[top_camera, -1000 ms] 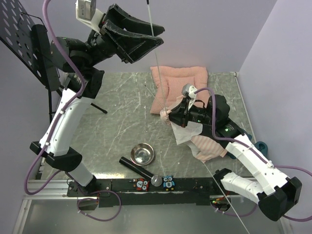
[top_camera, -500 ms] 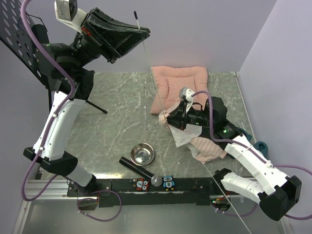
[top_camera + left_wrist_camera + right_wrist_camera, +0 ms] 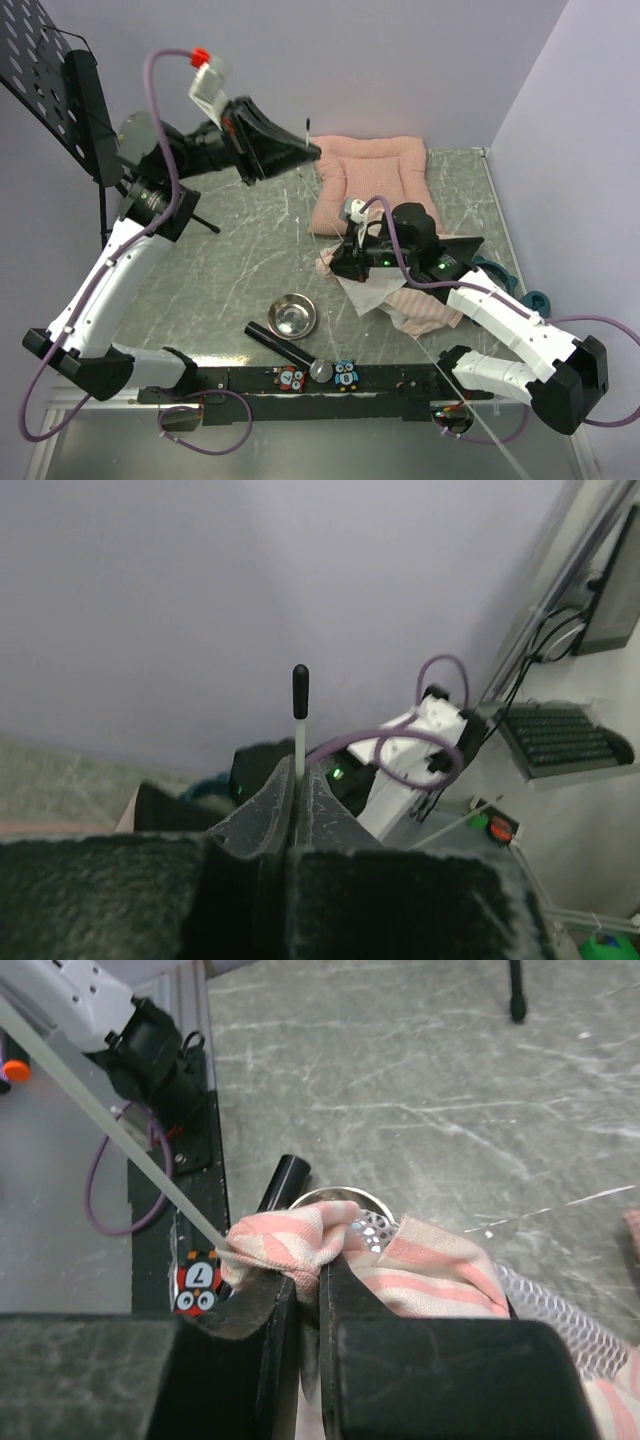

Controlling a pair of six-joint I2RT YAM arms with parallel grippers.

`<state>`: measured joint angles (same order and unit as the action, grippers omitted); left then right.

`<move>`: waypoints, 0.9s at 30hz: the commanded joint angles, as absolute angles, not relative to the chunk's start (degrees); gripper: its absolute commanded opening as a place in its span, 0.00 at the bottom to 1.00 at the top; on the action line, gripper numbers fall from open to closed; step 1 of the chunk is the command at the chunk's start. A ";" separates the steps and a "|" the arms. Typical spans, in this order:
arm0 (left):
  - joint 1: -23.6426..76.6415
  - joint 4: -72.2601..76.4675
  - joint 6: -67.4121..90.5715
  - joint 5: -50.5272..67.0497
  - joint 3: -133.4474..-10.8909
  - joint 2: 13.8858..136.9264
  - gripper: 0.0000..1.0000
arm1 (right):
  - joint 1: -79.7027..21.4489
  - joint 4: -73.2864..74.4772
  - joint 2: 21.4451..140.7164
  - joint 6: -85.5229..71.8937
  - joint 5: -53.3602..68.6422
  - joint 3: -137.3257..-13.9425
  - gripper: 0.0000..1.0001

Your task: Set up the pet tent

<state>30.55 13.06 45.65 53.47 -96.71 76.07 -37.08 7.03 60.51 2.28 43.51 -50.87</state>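
The pet tent (image 3: 415, 300) lies crumpled on the table at the right, pink-striped fabric with white mesh. My right gripper (image 3: 340, 264) is shut on a bunched fold of it at the fabric's left end; in the right wrist view the right gripper (image 3: 322, 1282) pinches the striped cloth (image 3: 440, 1270), and a thin white pole (image 3: 110, 1125) enters the fold. My left gripper (image 3: 303, 151) is raised above the table's far side, shut on the pole just under its black tip (image 3: 307, 127). In the left wrist view the left gripper (image 3: 297, 782) has the tip (image 3: 299, 692) sticking out above it.
A plain pink cushion (image 3: 380, 165) lies at the back of the table. A steel bowl (image 3: 292, 316) and a black cylinder (image 3: 278, 345) sit near the front edge, with two owl tags (image 3: 345, 374) on the base rail. A black music stand (image 3: 50, 85) stands at the far left.
My left gripper closed on the pole and came down toward the cushion, so only the black tip and a short length of the pole show above it. The right gripper shifted slightly forward-left with the fabric.
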 commanded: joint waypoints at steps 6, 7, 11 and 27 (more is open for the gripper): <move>31.46 -21.25 20.32 61.17 -79.91 75.23 0.01 | -39.90 -0.62 60.29 0.88 44.21 -60.20 0.00; 31.46 -22.57 18.04 60.91 -78.41 75.15 0.01 | -40.16 -0.70 60.38 0.62 44.03 -60.90 0.00; 32.43 -25.22 11.96 57.93 -72.35 73.74 0.01 | -40.60 -1.14 60.29 0.09 43.16 -62.40 0.00; 35.50 -28.39 2.29 49.40 -59.42 69.00 0.01 | -40.52 5.17 56.35 5.61 41.75 -57.66 0.04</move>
<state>33.91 -12.23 7.01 51.62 -65.19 68.25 -41.41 19.16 63.96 3.44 40.21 -54.13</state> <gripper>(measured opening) 0.024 0.122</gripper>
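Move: My left hand is high up, shut on the tent pole just under its black cap. The bunched tent sleeve on the pole, pinched in my right fingers, lies about 30 cm below it, some 3 cm to its right and level with it fore and aft. Beneath, the steel bowl is about 6 cm left and 4 cm back, the pink cushion 28 cm ahead and 14 cm right. From my right hand the pole's cap is about 35 cm up and 3 cm left. I keep my left fingers shut on the pole and drive its capped end down some 25 cm towards the bunched sleeve in my right hand, fast at first and easing at the end, while my left fingers tip from slightly up to slightly down, about 30 degrees. My right hand keeps its pinch on the fabric, drawing back and sinking a few centimetres as its fingers dip a little. ##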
